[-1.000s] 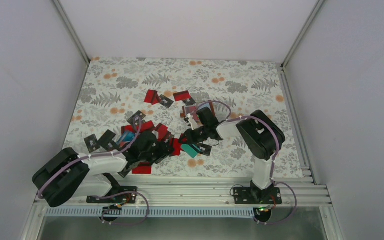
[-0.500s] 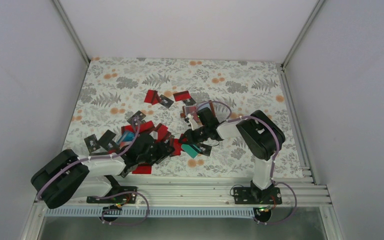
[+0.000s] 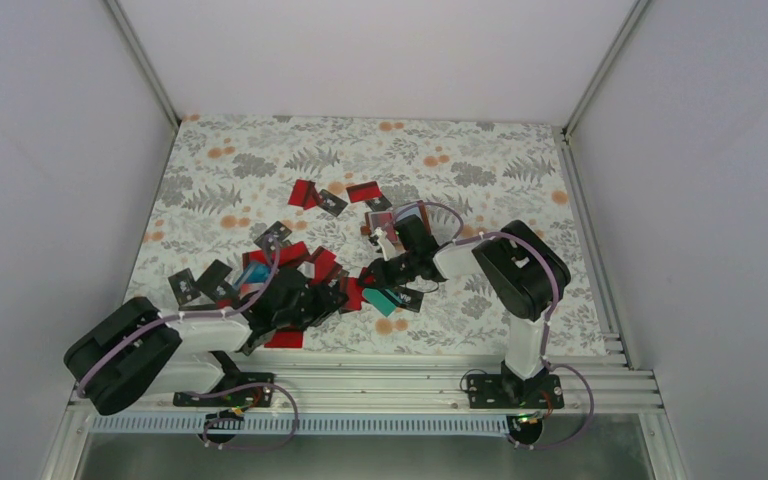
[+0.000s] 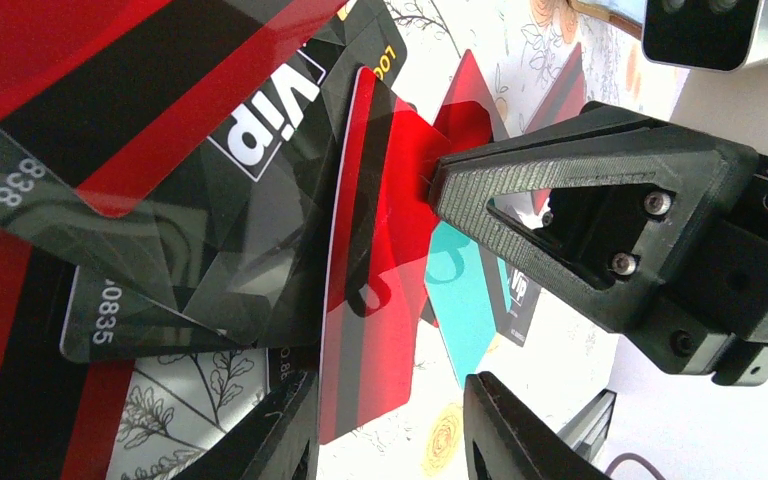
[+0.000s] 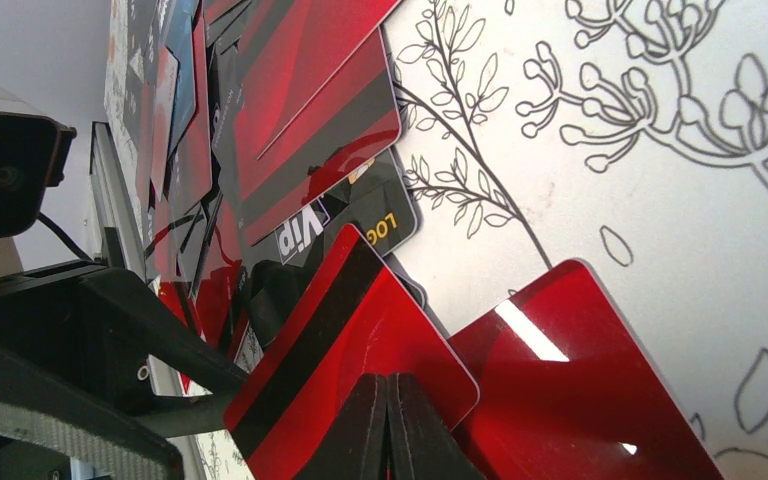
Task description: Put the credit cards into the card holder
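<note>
Red, black and teal credit cards (image 3: 300, 255) lie in a loose heap on the flowered table. One red card with a dark stripe (image 4: 375, 330) stands tilted on its edge. My left gripper (image 4: 395, 440) is open, its fingers either side of that card's lower end. My right gripper (image 5: 388, 425) is shut with nothing between its fingers, and its tips press against the same red card (image 5: 360, 340). In the top view the two grippers (image 3: 335, 295) (image 3: 375, 275) meet at the heap's right side. The brown card holder (image 3: 388, 232) lies just behind the right wrist, partly hidden by it.
A teal card (image 4: 465, 310) and a black VIP card (image 4: 515, 295) lie just right of the tilted card. More red cards (image 3: 305, 192) lie further back. White walls close in the table on three sides, and a metal rail (image 3: 380, 375) runs along the near edge.
My left gripper's jaws have narrowed a little around the tilted red card. The right gripper has stayed shut in the same place.
</note>
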Controlling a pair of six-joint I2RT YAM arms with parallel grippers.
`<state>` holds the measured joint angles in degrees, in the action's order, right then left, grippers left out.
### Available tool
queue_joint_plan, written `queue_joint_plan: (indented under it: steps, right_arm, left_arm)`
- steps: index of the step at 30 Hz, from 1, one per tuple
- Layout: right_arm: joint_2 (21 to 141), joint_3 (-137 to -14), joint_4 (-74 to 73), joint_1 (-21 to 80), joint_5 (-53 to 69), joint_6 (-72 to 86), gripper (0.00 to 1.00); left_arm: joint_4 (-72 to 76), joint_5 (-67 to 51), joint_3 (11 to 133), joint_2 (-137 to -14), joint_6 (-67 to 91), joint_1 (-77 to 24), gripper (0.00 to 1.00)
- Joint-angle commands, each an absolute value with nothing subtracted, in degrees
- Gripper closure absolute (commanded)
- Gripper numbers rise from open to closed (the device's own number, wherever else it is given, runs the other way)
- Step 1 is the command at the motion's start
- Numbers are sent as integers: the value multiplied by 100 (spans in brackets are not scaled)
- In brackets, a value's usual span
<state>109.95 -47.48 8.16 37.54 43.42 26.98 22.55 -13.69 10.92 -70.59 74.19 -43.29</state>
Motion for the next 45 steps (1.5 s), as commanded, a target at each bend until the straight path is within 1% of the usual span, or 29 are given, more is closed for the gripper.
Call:
queue_joint_plan:
  steps: [1, 8, 19, 21, 28, 33, 40, 45]
  right_arm:
    - [11468, -4353, -325, 3806, 3484, 2681, 95]
    - [11480, -4351, -329, 3797, 3480, 2672, 95]
    - [11522, -4386, -358, 3762, 3507, 2654, 96]
    - [11516, -4393, -359, 3758, 3522, 2656, 95]
    - [11242, -4439, -498, 3728, 3570, 2618, 95]
    - [10707, -4678, -906, 3663, 3442, 2543, 85]
    - [9698, -5303, -1847, 3435, 3113, 2436, 76]
    - [8929, -5751, -2359, 3117, 3056, 2402, 58]
  left_arm:
    - [2866, -1338, 1165, -7297, 7378, -4343, 63]
    - [3057, -1371, 1256, -7609, 7350, -4342, 72]
    - [3016, -1345, 1386, -7922, 7290, -4342, 91]
    - [3068, -1358, 1399, -7991, 7302, -4342, 96]
    - [3020, -1465, 1513, -8026, 7280, -4342, 98]
    - [2266, -1470, 1822, -7647, 7030, -4350, 98]
    - [470, -1006, 2695, -7090, 6324, -4377, 98]
    - [-525, -600, 3538, -6979, 5759, -4384, 98]
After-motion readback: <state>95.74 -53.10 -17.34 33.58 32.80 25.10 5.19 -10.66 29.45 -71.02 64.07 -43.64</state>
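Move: The red card to be picked stands tilted with its near-left edge already between the left hand's half-open fingers; its middle is about 2 cm ahead, 3 cm to the right and 2 cm below. From the left hand the teal card lies 8 cm to the right, level with it, and the card holder 16 cm ahead and 11 cm right, both some 3 cm lower. The red card's middle is about 2 cm back and 2 cm left of the right hand, whose shut fingertips are on its far-right part. The left fingers close on the red card's left edge while that hand sinks about 2 cm, then carry it up, forward and slightly right, rising some 8 cm from the lowest point and picking up speed. The right hand holds still at the card until the left has its grip, then opens partway, comes free and draws off about 5 cm up and 5 cm right, a little forward, rolling some 10 degrees. ##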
